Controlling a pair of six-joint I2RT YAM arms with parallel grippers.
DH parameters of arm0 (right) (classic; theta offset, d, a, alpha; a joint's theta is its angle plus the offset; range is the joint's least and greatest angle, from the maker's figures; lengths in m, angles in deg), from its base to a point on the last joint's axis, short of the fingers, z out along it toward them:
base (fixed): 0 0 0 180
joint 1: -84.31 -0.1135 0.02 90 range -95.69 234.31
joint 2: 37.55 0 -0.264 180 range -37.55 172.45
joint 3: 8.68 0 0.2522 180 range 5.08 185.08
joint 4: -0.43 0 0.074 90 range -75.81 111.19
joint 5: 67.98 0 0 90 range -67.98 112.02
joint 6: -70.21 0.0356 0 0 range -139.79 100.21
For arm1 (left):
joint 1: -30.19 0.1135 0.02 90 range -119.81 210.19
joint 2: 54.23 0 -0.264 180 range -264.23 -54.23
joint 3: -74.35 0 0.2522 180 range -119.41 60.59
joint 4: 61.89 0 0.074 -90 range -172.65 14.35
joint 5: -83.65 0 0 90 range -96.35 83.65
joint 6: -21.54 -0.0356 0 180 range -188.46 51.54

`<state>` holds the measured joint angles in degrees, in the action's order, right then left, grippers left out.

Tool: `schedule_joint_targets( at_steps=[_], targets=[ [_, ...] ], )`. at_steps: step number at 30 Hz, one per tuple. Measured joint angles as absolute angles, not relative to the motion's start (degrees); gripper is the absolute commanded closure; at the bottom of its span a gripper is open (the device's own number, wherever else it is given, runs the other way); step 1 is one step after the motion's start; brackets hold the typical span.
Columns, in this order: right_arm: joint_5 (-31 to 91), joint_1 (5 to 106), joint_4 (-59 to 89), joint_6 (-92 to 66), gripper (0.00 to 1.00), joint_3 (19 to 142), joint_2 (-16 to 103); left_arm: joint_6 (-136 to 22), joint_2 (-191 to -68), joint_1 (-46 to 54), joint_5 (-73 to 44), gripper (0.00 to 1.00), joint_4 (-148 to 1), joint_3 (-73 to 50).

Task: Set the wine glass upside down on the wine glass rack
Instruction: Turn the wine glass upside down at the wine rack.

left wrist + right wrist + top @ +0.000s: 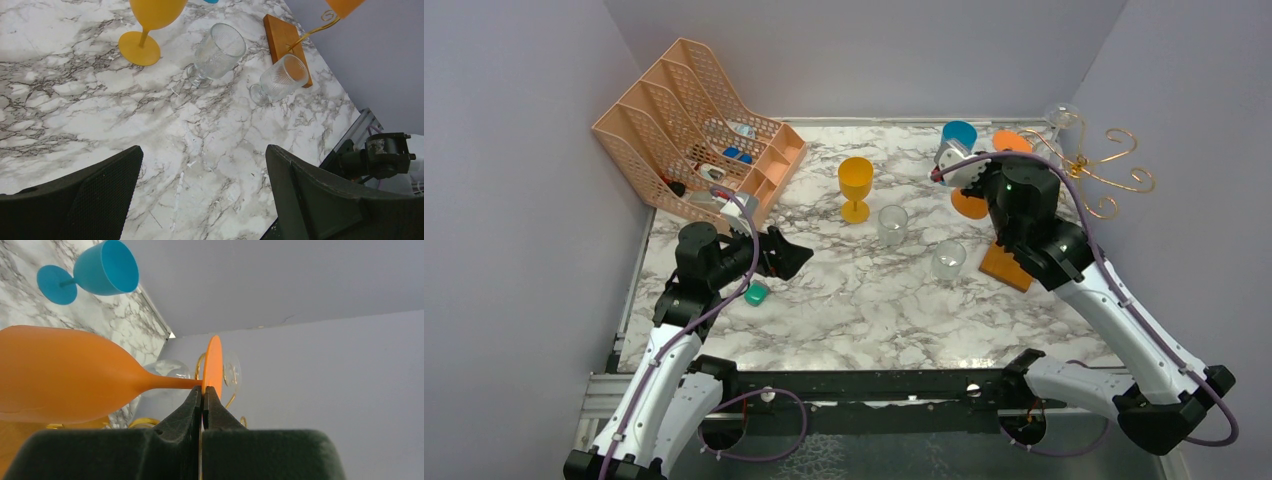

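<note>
My right gripper (202,390) is shut on the flat foot of an orange wine glass (60,375), whose bowl points left in the right wrist view. From above, its foot (1012,142) and bowl (969,205) show either side of the right wrist, beside the wine glass rack (1096,172). The rack is gold wire on a wooden base (1006,268). A clear glass (1061,115) hangs on a far arm of the rack. My left gripper (205,165) is open over bare marble at the left, with nothing between its fingers.
A yellow glass (856,185), two clear glasses (892,225) (948,260) and a blue glass (959,135) stand on the marble table (864,310). A peach mesh organiser (694,130) fills the back left. A small teal object (756,293) lies by the left arm.
</note>
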<state>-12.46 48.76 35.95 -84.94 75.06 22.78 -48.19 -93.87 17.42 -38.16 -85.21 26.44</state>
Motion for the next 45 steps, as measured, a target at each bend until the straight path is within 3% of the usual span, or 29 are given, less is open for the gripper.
schedule_joint_targets(
  at_steps=[45],
  targets=[
    [-13.5, 57.5, 37.4, -85.0, 0.99, 74.7, 21.1, -48.5, -93.2, 16.6, -36.7, 0.01, -85.8, 26.4]
  ],
)
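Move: The right hand pinches the foot of the upside-down orange wine glass. The centre of the wine glass rack's curled top lies about 13 cm to its right, 1 cm back and 3 cm below. The hung clear glass is some 8 cm ahead, 10 cm right and 7 cm down. The blue goblet stands 12 cm ahead, 4 cm left and 18 cm lower. From the left hand the rack's top is roughly 47 cm right, 5 cm ahead and 13 cm higher. Still pinching the rim of the orange glass's foot between its closed fingers, bowl hanging down, the right hand carries the glass about 6 cm to the right towards the rack's gold curls, staying level. The first half goes quicker and the rest eases off, while the hand swings some 10 degrees clockwise. ##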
